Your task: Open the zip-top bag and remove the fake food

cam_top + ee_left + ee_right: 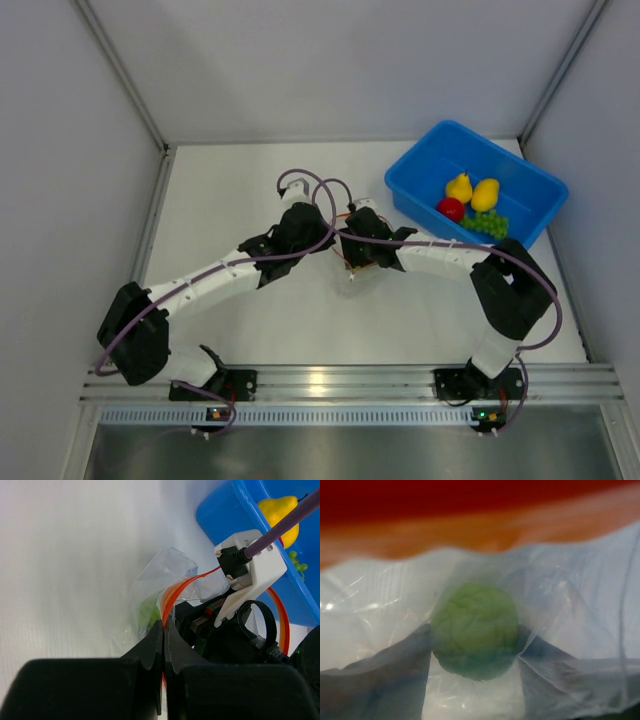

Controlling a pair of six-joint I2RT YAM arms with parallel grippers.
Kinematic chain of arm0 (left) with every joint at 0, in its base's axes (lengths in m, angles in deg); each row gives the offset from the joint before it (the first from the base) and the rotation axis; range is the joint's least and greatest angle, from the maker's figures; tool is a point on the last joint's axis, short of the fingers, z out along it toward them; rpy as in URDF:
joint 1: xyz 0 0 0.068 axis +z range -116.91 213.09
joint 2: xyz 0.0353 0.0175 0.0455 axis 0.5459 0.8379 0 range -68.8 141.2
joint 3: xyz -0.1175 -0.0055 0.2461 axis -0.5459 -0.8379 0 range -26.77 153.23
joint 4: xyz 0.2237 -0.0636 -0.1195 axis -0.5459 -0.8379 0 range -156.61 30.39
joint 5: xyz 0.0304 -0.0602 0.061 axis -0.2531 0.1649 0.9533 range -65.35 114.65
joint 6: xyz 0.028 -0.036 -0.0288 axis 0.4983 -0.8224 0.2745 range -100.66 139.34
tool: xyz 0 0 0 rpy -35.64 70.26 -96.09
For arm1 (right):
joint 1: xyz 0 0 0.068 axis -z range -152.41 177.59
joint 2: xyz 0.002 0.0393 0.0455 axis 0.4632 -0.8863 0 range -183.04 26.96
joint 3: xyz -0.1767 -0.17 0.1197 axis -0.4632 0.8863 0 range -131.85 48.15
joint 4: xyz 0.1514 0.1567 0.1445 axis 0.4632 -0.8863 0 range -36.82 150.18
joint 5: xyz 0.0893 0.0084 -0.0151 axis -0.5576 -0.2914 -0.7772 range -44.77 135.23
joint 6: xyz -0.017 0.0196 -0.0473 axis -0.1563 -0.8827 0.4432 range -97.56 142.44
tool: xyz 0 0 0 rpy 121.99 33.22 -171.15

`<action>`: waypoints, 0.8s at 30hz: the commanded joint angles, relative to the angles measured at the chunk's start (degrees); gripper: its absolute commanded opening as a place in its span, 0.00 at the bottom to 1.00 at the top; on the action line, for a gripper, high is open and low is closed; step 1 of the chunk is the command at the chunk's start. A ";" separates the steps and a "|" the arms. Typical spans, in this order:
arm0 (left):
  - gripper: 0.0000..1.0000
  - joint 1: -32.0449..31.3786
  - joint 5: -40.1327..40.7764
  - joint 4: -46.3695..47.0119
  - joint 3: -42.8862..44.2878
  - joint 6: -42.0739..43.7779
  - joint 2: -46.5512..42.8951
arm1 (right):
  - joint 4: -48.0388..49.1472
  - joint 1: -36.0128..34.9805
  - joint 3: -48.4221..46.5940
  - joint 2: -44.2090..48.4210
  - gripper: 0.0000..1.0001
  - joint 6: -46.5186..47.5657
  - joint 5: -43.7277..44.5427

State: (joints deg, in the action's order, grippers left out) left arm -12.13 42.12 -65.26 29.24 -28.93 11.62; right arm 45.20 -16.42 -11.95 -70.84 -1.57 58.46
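Note:
The zip-top bag (355, 284) lies mid-table between both arms, clear and crinkly (161, 572). My left gripper (164, 625) is shut on its orange-red zip strip (172, 594). My right gripper (475, 641) reaches into the bag mouth, and its fingers (395, 667) press both sides of a green round fruit (475, 630), seen through plastic film. From the left wrist view that fruit shows as a green patch (146, 612). Other fake food lies in the blue bin: two yellow pears (459, 187) (486, 193), a red apple (451, 209) and green grapes (484, 225).
The blue plastic bin (420, 172) stands at the back right, close to the right arm's wrist (250, 565). White walls enclose the table on three sides. An aluminium rail carries the arm bases along the near edge (340, 382).

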 commanded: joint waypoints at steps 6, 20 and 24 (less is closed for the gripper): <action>0.00 0.12 -0.16 1.61 -0.29 0.19 0.44 | 1.01 -0.29 0.86 6.82 0.48 0.19 2.41; 0.00 0.12 -0.34 1.61 -1.16 0.19 -1.23 | -6.02 -2.75 -4.15 20.61 0.45 2.04 -1.28; 0.00 0.12 -0.51 1.61 -1.60 0.19 -1.50 | -3.66 -2.84 -4.06 25.02 0.45 2.21 -5.05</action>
State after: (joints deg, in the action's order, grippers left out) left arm -12.13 41.62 -65.21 28.52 -28.91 11.80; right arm 38.66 -18.14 -12.34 -51.19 -0.24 56.71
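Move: My right hand already grips the green cabbage down inside the bag. The bag mouth is about 9 cm above this hand, some 3 cm ahead and 1 cm to its right. The blue bin's middle lies roughly 28 cm right and 17 cm ahead of it at about its height, with the tomato in it about 22 cm right and 13 cm ahead. From my left hand, which pinches the rim, the mouth's middle is some 7 cm right, straight across and 2 cm lower. I draw the green cabbage up out of the bag with my right hand, nearly straight up by about 11 cm towards the mouth, quickly after a short pause, easing back some 2 cm and tilting the fingers outward a little as I rise. My right fingers keep their grip on the cabbage; my left hand stays put, still pinching the orange-red rim so the bag stays down. ##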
